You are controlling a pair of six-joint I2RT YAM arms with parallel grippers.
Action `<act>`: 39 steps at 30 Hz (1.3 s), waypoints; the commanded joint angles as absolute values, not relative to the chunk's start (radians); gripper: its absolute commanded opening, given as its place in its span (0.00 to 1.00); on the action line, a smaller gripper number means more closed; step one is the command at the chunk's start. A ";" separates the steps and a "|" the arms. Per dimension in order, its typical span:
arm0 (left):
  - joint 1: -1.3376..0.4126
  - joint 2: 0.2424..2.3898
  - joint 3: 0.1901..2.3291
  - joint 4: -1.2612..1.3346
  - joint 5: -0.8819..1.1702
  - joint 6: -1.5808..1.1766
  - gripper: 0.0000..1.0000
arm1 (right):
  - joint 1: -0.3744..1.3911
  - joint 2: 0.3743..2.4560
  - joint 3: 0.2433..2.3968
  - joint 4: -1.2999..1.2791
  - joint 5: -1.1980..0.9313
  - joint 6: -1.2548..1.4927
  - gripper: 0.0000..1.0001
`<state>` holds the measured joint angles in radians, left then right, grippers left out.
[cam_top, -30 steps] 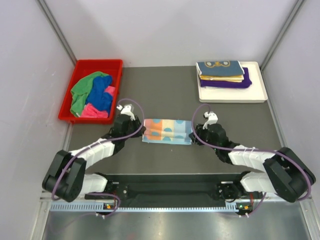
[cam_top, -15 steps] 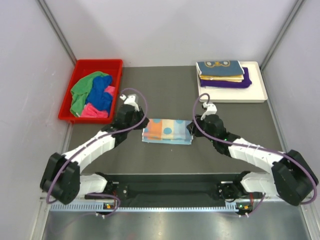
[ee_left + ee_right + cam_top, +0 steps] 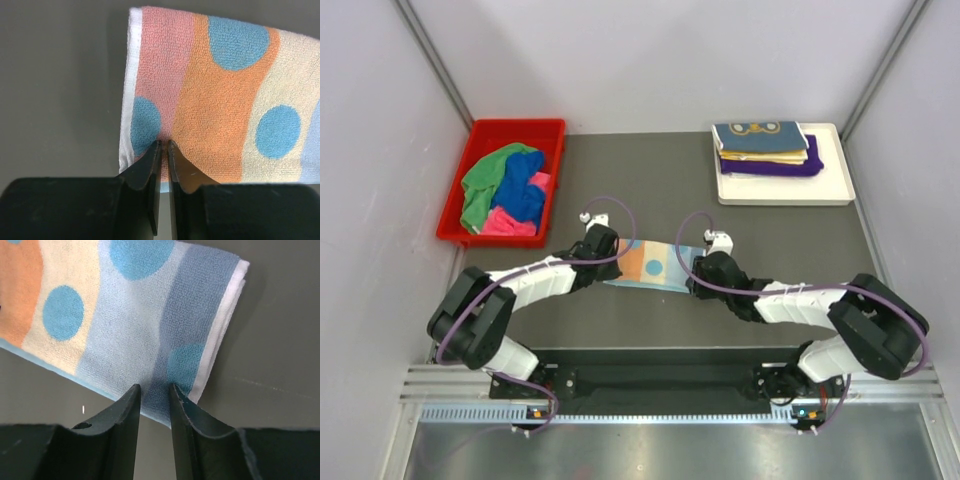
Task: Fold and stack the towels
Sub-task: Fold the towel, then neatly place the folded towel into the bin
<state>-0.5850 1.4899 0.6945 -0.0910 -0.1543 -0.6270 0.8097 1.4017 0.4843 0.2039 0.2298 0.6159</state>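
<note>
A folded orange-pink towel with teal dots point(image 3: 655, 264) lies flat on the dark mat between my two grippers. My left gripper point(image 3: 611, 254) is low at its left end. In the left wrist view its jaws are nearly together, tips point(image 3: 164, 143) resting on the towel point(image 3: 215, 100) close to its near edge. My right gripper point(image 3: 693, 272) is low at the towel's right end. Its jaws stand a small gap apart, tips point(image 3: 152, 387) over the blue-striped part of the towel point(image 3: 130, 325) by the near edge. Folded navy, yellow and purple towels point(image 3: 765, 146) are stacked on the white tray point(image 3: 832, 192).
A red bin point(image 3: 480, 135) at the back left holds crumpled green, royal blue and pink towels point(image 3: 505, 190). Grey walls close in both sides and the back. A metal rail runs along the near edge point(image 3: 650, 410).
Both grippers rose and moved back half a second ago, then came down and inward onto the towel's two ends near its front edge. The towel now lies slightly tilted.
</note>
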 commanded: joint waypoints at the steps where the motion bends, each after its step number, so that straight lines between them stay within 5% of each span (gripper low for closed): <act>1: -0.586 1.473 0.672 -0.118 -0.209 -0.653 0.15 | 0.831 1.379 0.422 0.219 0.270 0.661 0.30; 11: -0.588 1.465 0.765 -0.218 -0.242 -0.614 0.14 | 0.815 1.270 0.437 0.126 0.319 0.644 0.37; 21: -0.641 1.453 0.940 -0.276 -0.187 -0.538 0.18 | 0.666 1.210 0.509 0.003 0.243 0.592 0.64; 39: -0.888 1.758 1.025 -0.146 -0.141 -0.687 0.14 | 0.649 1.506 0.591 0.127 0.132 0.698 0.61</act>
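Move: The folded towel lies right under both grippers, about 1 cm below the fingertips. Its middle is some 10 cm to the left gripper's right and 3 cm farther out, and about 9 cm to the right gripper's left and 5 cm out. The towel's right edge runs about 3 cm right of the right gripper and 4 cm ahead. From the left gripper the red bin sits around 26 cm left and 24 cm ahead; from the right gripper the white tray is some 24 cm right and 30 cm ahead. Hop the left gripper off the towel's near left part, up about 7 cm, rightward and slightly back, turning clockwise, and set its nearly shut tips down on the near side just right of the middle, 12 cm over. Meanwhile open the right gripper wide, lift it slightly off the near right corner, swing it out to the right, then forward and down so its fingers straddle the towel's right edge. ##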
